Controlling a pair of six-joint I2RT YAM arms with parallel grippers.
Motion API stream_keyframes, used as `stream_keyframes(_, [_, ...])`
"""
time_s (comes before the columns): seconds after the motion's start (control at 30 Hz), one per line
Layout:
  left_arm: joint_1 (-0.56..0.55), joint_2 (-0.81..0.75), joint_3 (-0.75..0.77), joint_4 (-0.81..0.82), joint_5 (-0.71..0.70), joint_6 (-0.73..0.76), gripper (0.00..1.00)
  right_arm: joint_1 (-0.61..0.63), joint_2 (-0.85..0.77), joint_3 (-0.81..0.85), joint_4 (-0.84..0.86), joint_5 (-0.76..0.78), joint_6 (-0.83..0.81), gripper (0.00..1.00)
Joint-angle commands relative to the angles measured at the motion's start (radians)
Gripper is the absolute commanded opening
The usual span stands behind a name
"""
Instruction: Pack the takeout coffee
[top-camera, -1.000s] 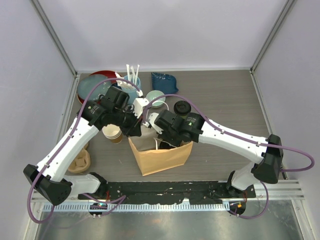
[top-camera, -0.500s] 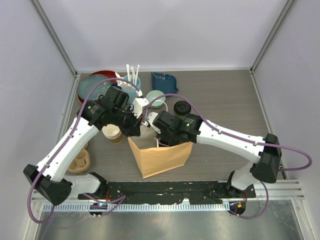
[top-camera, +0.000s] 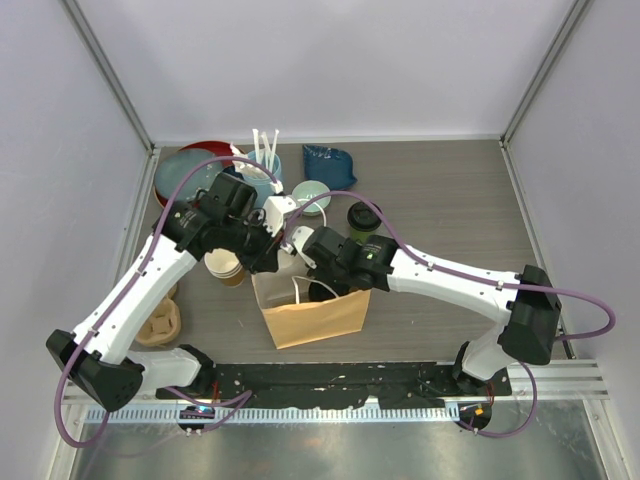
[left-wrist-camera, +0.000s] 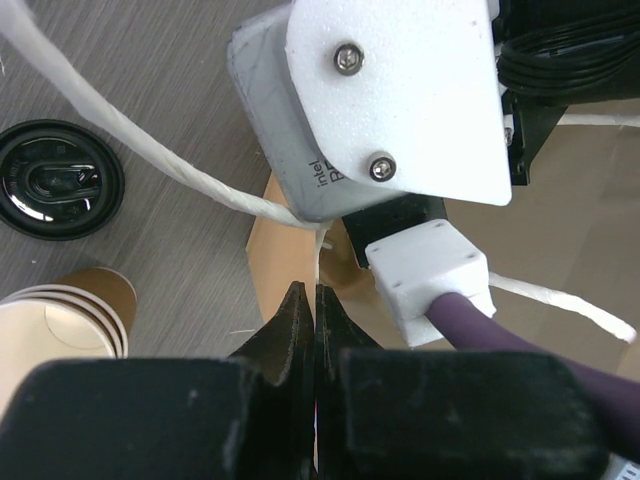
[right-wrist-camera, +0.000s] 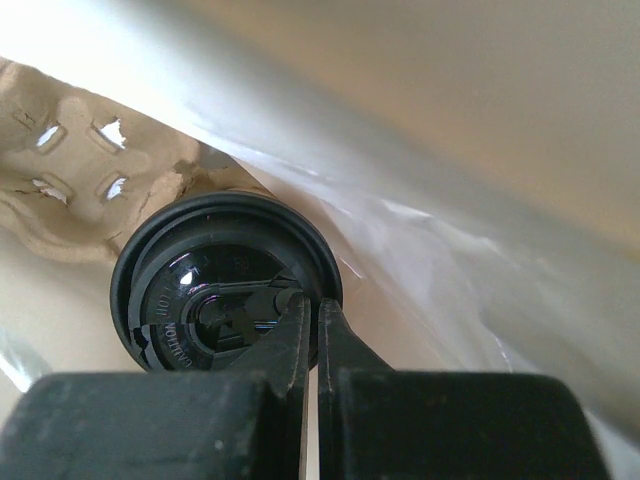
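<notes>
A brown paper bag (top-camera: 315, 318) stands open mid-table. My left gripper (left-wrist-camera: 314, 300) is shut on the bag's left rim (left-wrist-camera: 285, 255), next to its white rope handle (left-wrist-camera: 150, 155). My right gripper (right-wrist-camera: 312, 310) reaches down inside the bag, shut on the rim of a takeout coffee cup's black lid (right-wrist-camera: 190, 290). That cup's wall is hidden. It sits in a slot of a moulded cardboard carrier (right-wrist-camera: 60, 200). The other takeout coffee (top-camera: 365, 220), green-walled with a black lid, stands on the table right of the bag, behind my right arm.
A lidless cup stack (top-camera: 225, 265) and a loose black lid (left-wrist-camera: 60, 180) sit left of the bag. At the back are a red plate with a teal bowl (top-camera: 190, 165), a blue cup of white utensils (top-camera: 262, 165), a small bowl (top-camera: 312, 195) and a blue pouch (top-camera: 328, 160). Cardboard carriers (top-camera: 160, 325) lie at the left.
My right arm has moved left and deeper into the bag. The bag has shifted left with it, uncovering more of the green cup. The left gripper has kept its hold.
</notes>
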Motion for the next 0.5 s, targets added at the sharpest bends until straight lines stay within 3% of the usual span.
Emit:
stream_keyframes(0.0, [-0.012,-0.053,0.038,-0.007,0.060,0.028,0.00,-0.022,0.045,-0.043,-0.085,0.008,0.045,0.01])
stream_keyframes(0.2, [-0.013,-0.057,0.029,-0.007,0.063,0.031,0.00,-0.024,0.027,-0.028,-0.080,-0.009,0.048,0.06])
stream_keyframes(0.47, [-0.013,-0.060,0.016,-0.010,0.065,0.036,0.00,-0.024,-0.018,-0.002,-0.079,-0.017,0.062,0.32])
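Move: The right gripper is down inside the paper bag, fingertips at the lidded cup's rim; the cup's middle lies about 3 cm back, 2 cm left and 5 cm below. The carrier's empty cell is some 9 cm left of that cup, level with it front to back, and lower. The other lidded cup stands outside the bag, about 16 cm ahead and 12 cm right of this hand. From the left gripper, the cup in the bag lies about 12 cm right and 14 cm lower, level front to back. Keep the right gripper where it is in the bag, barely half a centimetre of drift, and after a short pause spread its nearly shut fingers to about a quarter of their range, easing the pinch on the lid's rim. Hold the left gripper still, shut on the bag's left rim. ##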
